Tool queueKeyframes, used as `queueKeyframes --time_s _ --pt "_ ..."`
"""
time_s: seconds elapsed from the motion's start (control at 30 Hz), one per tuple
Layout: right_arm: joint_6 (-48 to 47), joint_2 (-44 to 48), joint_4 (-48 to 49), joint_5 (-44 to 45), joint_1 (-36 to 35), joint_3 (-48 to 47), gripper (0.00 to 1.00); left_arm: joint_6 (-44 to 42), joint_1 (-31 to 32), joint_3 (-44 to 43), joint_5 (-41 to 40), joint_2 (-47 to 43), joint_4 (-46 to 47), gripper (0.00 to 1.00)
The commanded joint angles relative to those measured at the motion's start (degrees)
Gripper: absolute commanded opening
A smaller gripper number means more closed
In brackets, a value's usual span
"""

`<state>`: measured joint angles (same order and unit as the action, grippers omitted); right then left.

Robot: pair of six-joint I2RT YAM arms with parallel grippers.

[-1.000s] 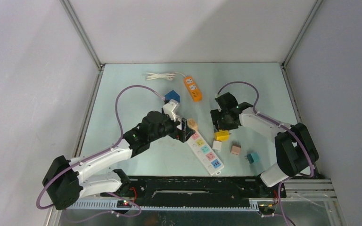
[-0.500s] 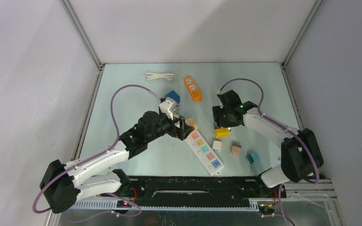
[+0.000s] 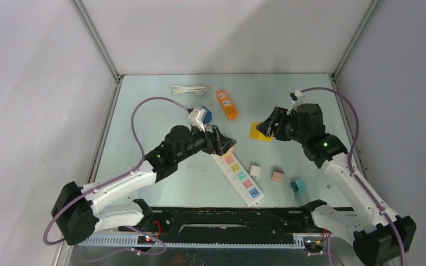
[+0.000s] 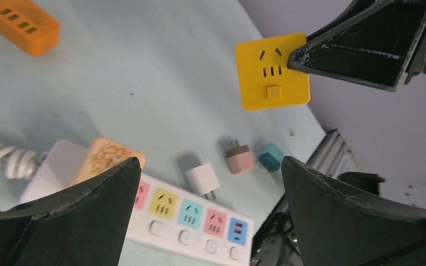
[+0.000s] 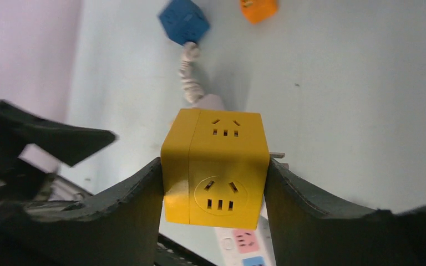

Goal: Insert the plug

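A yellow cube plug [image 5: 216,166] with socket faces hangs above the table, and my right gripper [image 5: 213,191] is shut on its two sides. From above, that plug [image 3: 259,132] is right of the middle, apart from the white power strip [image 3: 239,177] with its coloured sockets. My left gripper [image 3: 222,145] stands wide open over the strip's far end, nothing between its fingers. In the left wrist view the strip [image 4: 188,213] lies below my left gripper [image 4: 209,166], and the yellow plug [image 4: 272,72] floats at upper right. A tan plug [image 4: 108,158] sits at the strip's head.
An orange power strip [image 3: 227,103] with a coiled white cable [image 3: 188,88] lies at the back. A blue cube [image 3: 204,114] is near my left wrist. Loose white [image 3: 255,170], pink [image 3: 277,176] and teal [image 3: 297,185] plugs lie right of the white strip.
My right arm has lifted the yellow plug off the table beside the strip and raised it almost straight up. The left gripper shifted slightly and stays open.
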<state>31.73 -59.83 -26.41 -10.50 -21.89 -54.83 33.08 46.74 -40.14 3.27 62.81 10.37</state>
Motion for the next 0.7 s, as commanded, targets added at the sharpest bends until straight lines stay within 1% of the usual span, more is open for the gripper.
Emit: queueKeyframes --time_s 0.0,0.1,0.17,0.3,0.37,0.53,0.67 --pt "12.39 4.66 9.58 -6.11 0.73 2.77 0.44 7.19 -0.16 -4.73 5.67 3.80 7.04 1.00" --pt "17.00 5.95 12.45 -8.18 0.71 4.34 0.43 8.59 -0.13 -8.11 8.51 7.83 6.63 1.00" --pt "17.64 6.17 12.37 -8.13 0.26 4.42 0.43 8.39 -0.08 -11.19 10.81 10.74 5.01 1.00" --pt "17.33 6.73 10.89 -6.47 -0.77 4.44 0.43 6.05 0.63 -19.05 12.61 15.32 -4.36 1.00" --pt "16.83 6.95 10.25 -5.52 -1.10 4.45 0.43 5.11 1.35 -21.51 12.75 16.94 -6.71 1.00" --pt "15.89 7.44 9.12 -4.03 -1.61 4.51 0.43 4.26 2.86 -24.92 12.62 20.26 -11.23 1.00" --pt "15.57 7.96 8.61 -3.45 -1.92 4.49 0.43 4.97 3.79 -26.73 12.59 22.74 -11.60 1.00"
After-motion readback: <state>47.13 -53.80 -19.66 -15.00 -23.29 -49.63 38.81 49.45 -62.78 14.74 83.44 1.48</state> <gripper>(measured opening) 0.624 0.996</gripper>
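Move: The yellow plug is already gripped in the right fingers, about 13 cm to the left gripper's right, 4 cm farther ahead and at about its height. From the left gripper, the peach plug on the power strip sits some 15 cm below and 2 cm ahead; the white plug is about 11 cm right, 7 cm back and 18 cm down. From the right hand, the empty left gripper is roughly 13 cm left, 4 cm back, level. Bring the left gripper about 9 cm right, wide open, to set its fingers either side of the yellow plug, swinging it some 10 degrees clockwise and dipping the tips a little. Meanwhile keep the right grip and present the plug: ease it up, left and back about 2 cm each, rolling the hand's left side up about 15 degrees, then hold it there. ##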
